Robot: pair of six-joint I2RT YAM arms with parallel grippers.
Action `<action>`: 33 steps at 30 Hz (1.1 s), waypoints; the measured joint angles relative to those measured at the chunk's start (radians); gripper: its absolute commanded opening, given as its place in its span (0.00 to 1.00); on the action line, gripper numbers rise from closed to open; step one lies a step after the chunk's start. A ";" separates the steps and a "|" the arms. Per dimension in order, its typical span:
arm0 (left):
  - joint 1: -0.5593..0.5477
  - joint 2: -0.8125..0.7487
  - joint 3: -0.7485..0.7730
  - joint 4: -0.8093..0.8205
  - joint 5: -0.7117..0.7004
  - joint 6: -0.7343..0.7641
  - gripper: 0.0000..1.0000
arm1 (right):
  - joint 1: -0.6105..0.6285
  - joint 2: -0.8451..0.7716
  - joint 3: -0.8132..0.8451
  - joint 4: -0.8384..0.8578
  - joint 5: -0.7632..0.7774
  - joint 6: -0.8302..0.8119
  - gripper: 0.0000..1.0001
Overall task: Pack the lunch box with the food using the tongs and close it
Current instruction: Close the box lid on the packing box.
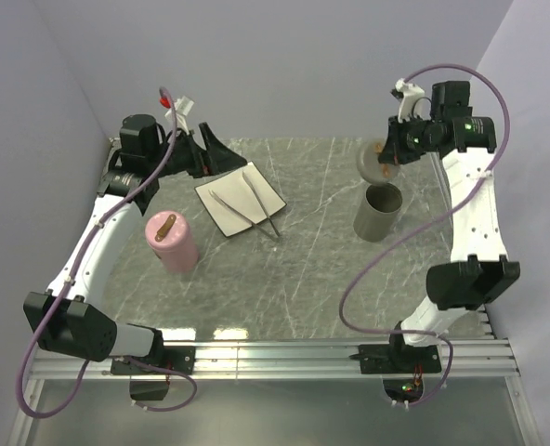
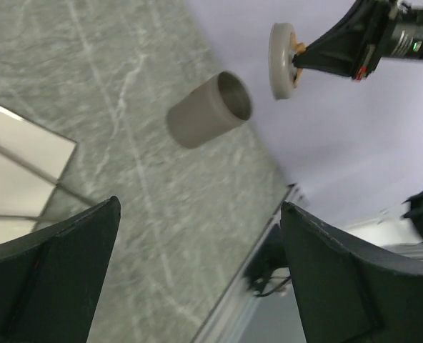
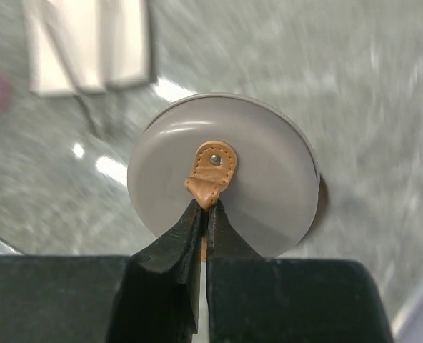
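Observation:
The grey cylindrical lunch box (image 1: 378, 212) stands open on the right side of the table, also seen in the left wrist view as the lunch box (image 2: 208, 111). Its round grey lid (image 1: 370, 160) hangs above it. My right gripper (image 3: 206, 207) is shut on the lid's brown leather tab (image 3: 211, 168). The silver tongs (image 1: 247, 209) lie across the white square plate (image 1: 256, 186). My left gripper (image 1: 215, 158) stands open and empty just past the plate's far left corner, with its fingers (image 2: 54, 279) wide apart. No food shows in any view.
A pink lidded container (image 1: 171, 240) stands at the left, in front of the plate. The metal rail (image 1: 284, 353) runs along the near table edge. Walls close the back and both sides.

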 measured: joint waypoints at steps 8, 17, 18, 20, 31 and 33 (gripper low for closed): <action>-0.063 0.021 0.036 -0.192 -0.102 0.267 0.99 | -0.104 0.198 0.001 -0.174 0.095 -0.098 0.00; -0.067 0.011 0.004 -0.207 -0.141 0.318 1.00 | -0.104 0.248 0.001 -0.195 0.144 -0.141 0.00; -0.067 0.011 0.002 -0.207 -0.143 0.318 0.99 | -0.104 0.250 0.001 -0.195 0.146 -0.142 0.00; -0.067 0.011 0.000 -0.207 -0.145 0.318 0.99 | -0.104 0.256 0.001 -0.196 0.150 -0.145 0.00; -0.067 0.006 -0.004 -0.203 -0.147 0.314 0.99 | -0.094 0.288 0.003 -0.201 0.150 -0.145 0.00; -0.067 0.006 -0.005 -0.203 -0.147 0.313 0.99 | -0.088 0.288 0.005 -0.201 0.150 -0.145 0.00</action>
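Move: The right hand keeps the grey box lid, its middle about 2 cm left, 1 cm ahead and 2 cm below. The open packing box it goes to lies roughly 6 cm right, 1 cm ahead and 25 cm below. At table level, the plate is some 36 cm left and 9 cm ahead, the two thin rods 32 cm left and 6 cm ahead. From the left hand the packing box lies about 41 cm right, 6 cm ahead and 28 cm below. Keep the strap pinched and bring the right gripper swiftly down about 13 cm and 7 cm to the right, tipping the fingers some 25 degrees further down, then ease the last bit so the lid meets the packing box's mouth. Sink the empty left gripper about 5 cm, fingers staying open and tipping further down, then hold it there. ##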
